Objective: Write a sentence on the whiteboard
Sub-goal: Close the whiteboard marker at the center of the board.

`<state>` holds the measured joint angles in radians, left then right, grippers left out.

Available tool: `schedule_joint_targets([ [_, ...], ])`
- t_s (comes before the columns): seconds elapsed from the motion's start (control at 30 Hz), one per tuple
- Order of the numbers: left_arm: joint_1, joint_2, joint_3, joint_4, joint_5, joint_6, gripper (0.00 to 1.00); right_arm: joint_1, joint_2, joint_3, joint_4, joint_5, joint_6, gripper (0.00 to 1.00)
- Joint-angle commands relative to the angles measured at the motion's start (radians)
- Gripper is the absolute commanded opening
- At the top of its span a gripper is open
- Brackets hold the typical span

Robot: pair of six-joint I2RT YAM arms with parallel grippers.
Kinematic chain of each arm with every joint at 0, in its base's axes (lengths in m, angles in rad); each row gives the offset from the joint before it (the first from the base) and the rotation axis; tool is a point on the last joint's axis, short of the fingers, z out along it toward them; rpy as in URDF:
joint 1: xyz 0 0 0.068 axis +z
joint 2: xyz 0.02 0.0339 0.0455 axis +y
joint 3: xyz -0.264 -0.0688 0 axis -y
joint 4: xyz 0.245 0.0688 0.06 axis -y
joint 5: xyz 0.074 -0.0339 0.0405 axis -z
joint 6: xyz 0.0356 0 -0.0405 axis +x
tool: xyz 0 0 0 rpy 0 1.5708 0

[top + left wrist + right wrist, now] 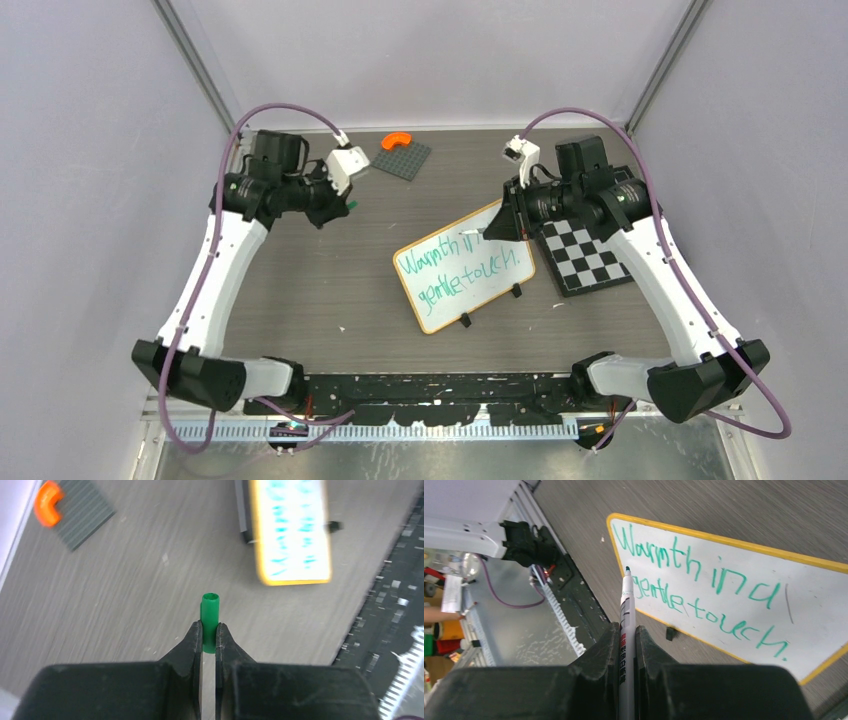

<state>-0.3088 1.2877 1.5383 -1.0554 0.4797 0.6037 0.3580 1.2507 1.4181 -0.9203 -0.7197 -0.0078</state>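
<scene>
The whiteboard (465, 268) lies tilted at the table's middle, orange-framed, with black clips. Green lettering (704, 587) on it reads "Warmth in a gentle touch." in two lines. My right gripper (626, 630) is shut on a white marker (625, 625), its green tip held off the board near the board's upper edge. In the top view the right gripper (503, 222) is at the board's far right corner. My left gripper (209, 630) is shut on the green marker cap (210, 620), above bare table, away from the board (292, 530). In the top view it (345, 205) is at the back left.
A black-and-white checkerboard (590, 258) lies right of the whiteboard under the right arm. A dark grey plate (402, 157) with an orange curved piece (397, 140) sits at the back; it also shows in the left wrist view (85, 512). A black rail (440, 385) runs along the near edge.
</scene>
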Motion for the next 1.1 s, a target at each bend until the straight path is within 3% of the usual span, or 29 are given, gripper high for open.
schedule_joint_targets([
  [0.0,-0.116,-0.026,0.056,-0.156,0.103,-0.032,0.00,-0.001,-0.041,-0.019,0.134,-0.137,0.129,0.00],
  [0.2,-0.231,-0.041,0.078,-0.153,0.119,-0.040,0.00,0.014,-0.068,-0.069,0.228,-0.273,0.258,0.00],
  [0.47,-0.267,-0.013,0.080,-0.146,0.197,-0.055,0.00,0.066,-0.061,-0.086,0.285,-0.322,0.333,0.00],
  [1.07,-0.330,0.015,0.106,-0.176,0.274,-0.034,0.00,0.160,-0.007,-0.056,0.227,-0.287,0.279,0.00],
])
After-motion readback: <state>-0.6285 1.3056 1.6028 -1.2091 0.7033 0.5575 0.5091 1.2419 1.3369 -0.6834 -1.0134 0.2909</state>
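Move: The marker tip, held out by the right hand, is about 20 cm to the left hand's right, 4 cm back and some 2 cm lower. From the right hand, the green cap in the left fingers is roughly 22 cm left, 4 cm ahead, nearly level. The whiteboard lies some 27 cm below, its middle about 8 cm ahead of the right hand with no sideways offset. Left hand carries cap 14 cm back-right, right hand marker 9 cm left, back and up, towards each other. ##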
